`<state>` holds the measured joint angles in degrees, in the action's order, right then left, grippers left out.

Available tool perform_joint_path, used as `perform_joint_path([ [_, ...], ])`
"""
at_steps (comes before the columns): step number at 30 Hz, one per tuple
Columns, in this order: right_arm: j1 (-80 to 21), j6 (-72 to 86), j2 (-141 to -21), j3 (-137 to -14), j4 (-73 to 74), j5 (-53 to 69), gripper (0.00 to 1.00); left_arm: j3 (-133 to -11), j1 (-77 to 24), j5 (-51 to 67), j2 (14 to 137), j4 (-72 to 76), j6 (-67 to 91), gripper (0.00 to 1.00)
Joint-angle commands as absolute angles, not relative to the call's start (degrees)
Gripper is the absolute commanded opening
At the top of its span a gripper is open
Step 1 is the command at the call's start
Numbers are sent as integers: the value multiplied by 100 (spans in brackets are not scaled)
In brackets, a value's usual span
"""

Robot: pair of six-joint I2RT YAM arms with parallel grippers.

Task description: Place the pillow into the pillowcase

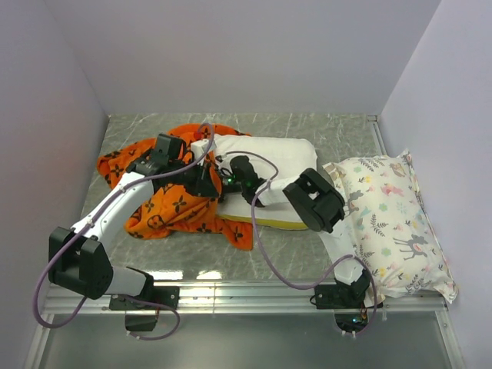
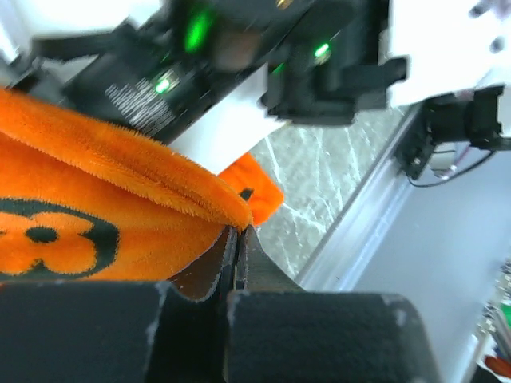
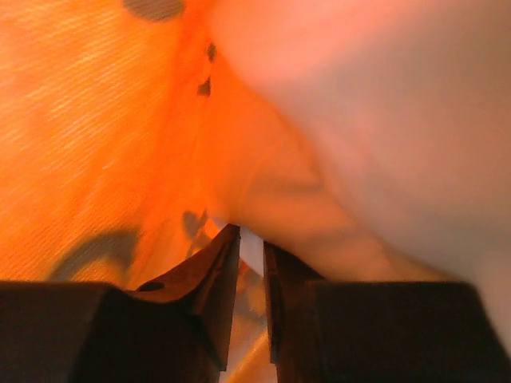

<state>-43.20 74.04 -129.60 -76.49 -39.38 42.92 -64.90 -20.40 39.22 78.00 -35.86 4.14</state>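
Note:
The orange pillowcase (image 1: pixel 165 207) lies bunched left of centre. The white pillow (image 1: pixel 269 157), yellow band along its near edge, lies against it with its left end at the case's mouth. My left gripper (image 1: pixel 201 181) is at that mouth. In the left wrist view it (image 2: pixel 241 230) is shut on the fuzzy orange hem of the pillowcase (image 2: pixel 96 199). My right gripper (image 1: pixel 224 183) reaches in from the right. In its wrist view it (image 3: pixel 251 235) is inside the orange-lit pillowcase (image 3: pixel 80 144), jaws a narrow gap apart, the pillow (image 3: pixel 383 120) bulging close at the right. Nothing is clearly pinched there.
A second pillow printed with deer and plants (image 1: pixel 388 219) lies along the right wall. White walls close in the marble table (image 1: pixel 338 134) on three sides. A metal rail (image 1: pixel 246 292) runs along the near edge between the arm bases.

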Motion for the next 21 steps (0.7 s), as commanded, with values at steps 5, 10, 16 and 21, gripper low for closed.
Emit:
perform_joint_path([
  [5, -3648, 4719, -11436, -7233, -964, 4440, 47, -6118, -1705, 4300, 7655, -3674, 150, 0],
  [10, -3428, 3070, -11049, -7505, 1676, 4351, 63, -5863, -1608, 3859, 7646, -3779, -219, 0],
  [16, -2893, 1548, -10249, -8410, 2988, 3394, 78, -6606, -1591, 3674, 7691, -4043, -659, 46],
  [21, -1840, 1494, -9826, -8612, 2523, 2647, 90, -7653, -1600, 2489, 8075, -2840, -45, 79],
])
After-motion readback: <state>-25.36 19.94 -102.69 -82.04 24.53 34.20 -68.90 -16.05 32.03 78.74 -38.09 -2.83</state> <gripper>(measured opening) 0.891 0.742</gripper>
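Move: My left hand already pinches the upper lip of the orange pillowcase's mouth. From it, the pillow's middle lies about 17 cm right, 2 cm farther out and 9 cm lower; the bunched case's middle is some 14 cm left, level fore and aft, and its loose near corner about 9 cm right and 17 cm back. My right hand is inside the mouth, with the pillow's middle about 18 cm to its right and 2 cm farther out. I pull my right hand out of the mouth and back to the right across the pillow, about 19 cm, spreading its fingers and tipping them downward some 30 degrees, then rising and reaching forward at the end. Meanwhile my left hand carries the lip about 4 cm down and slightly less left towards the pillow, opens to let it go, then lifts and moves forward. ##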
